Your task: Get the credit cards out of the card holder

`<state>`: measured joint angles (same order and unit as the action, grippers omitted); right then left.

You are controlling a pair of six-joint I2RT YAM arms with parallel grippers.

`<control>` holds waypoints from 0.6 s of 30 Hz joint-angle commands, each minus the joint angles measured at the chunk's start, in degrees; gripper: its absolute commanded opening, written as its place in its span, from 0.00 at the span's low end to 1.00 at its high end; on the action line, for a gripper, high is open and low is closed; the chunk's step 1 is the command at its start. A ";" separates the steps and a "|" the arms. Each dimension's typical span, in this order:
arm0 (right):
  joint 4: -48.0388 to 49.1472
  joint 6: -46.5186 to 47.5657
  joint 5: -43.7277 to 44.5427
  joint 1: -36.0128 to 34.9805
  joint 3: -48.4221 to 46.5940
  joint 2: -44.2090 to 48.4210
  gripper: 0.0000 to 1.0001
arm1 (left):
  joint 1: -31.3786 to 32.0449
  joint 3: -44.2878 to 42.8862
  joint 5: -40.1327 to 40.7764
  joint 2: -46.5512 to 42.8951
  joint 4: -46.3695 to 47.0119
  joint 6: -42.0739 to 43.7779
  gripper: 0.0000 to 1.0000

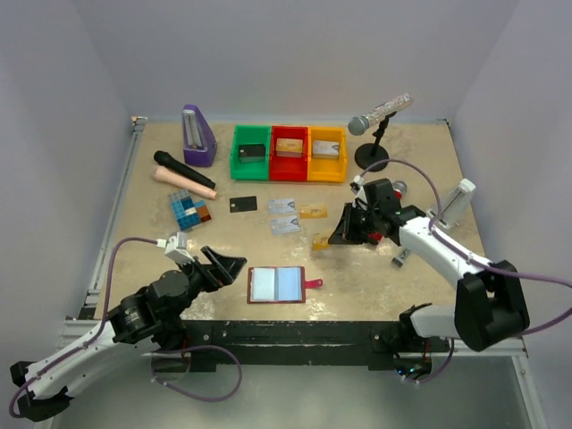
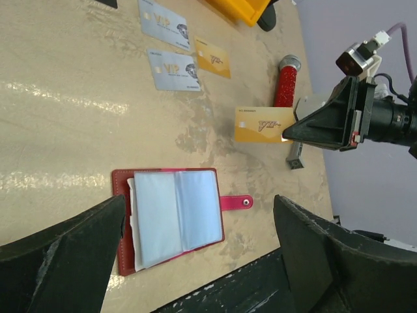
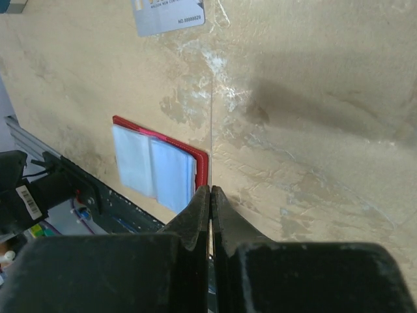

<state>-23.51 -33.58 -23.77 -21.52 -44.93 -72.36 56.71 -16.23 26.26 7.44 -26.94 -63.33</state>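
Observation:
The dark-red card holder [image 1: 275, 284] lies open on the table, its pale bluish pockets [image 2: 172, 218] facing up and its snap tab [image 2: 236, 203] pointing right. My left gripper [image 1: 225, 264] hangs open just left of it, its jaws wide on either side of the holder in the left wrist view [image 2: 199, 210]. My right gripper [image 1: 334, 237] is shut on a gold credit card [image 2: 263, 124], lifted above the table; it shows edge-on [image 3: 211, 130] in the right wrist view. A black card [image 1: 242, 204], two silver cards [image 1: 284, 206] [image 1: 284, 224] and another gold card [image 1: 313, 212] lie flat farther back.
Green [image 1: 251, 152], red [image 1: 289, 152] and orange [image 1: 327, 154] bins with cards stand at the back. A purple metronome [image 1: 197, 136], a black microphone [image 1: 183, 169], a coloured cube block [image 1: 189, 211], a microphone on a stand [image 1: 379, 116] and a red microphone [image 2: 285, 81] lie around.

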 commanded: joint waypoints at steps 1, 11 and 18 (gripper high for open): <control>-0.58 3.96 -3.57 0.25 -6.92 -5.23 0.00 | 0.07 -3.55 -0.78 -1.20 -4.61 1.81 1.00; 2.15 4.40 -5.06 0.60 -10.62 -16.14 0.00 | 0.07 -2.58 -0.07 -2.70 -7.16 1.45 1.00; 1.54 5.37 -4.71 0.86 -13.16 -20.98 0.00 | 0.07 -2.32 0.28 -1.73 -5.76 2.60 1.00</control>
<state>-22.72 -29.95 -27.68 -20.99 -54.22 -92.44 56.71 -17.65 26.02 5.23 -34.00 -62.72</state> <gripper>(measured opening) 0.010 0.997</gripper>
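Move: The right gripper already holds a gold card, pointing left and down. The open table spot for it is about 5 cm ahead, 4 cm left and 10 cm below the hand. The lying gold card is 10 cm ahead and 4 cm left, the lower silver card 6 cm ahead and 13 cm left, and the card holder 12 cm back and 15 cm left. From the left hand, that spot is some 10 cm ahead and 25 cm right. Bring the right gripper forward about 3 cm and a little left, towards the free spot on the near side of the lying gold card. Then sink it roughly 4 cm, tipping the fingers a few degrees further down, until the gold card's free end meets the table. Keep the fingers shut on the card. ##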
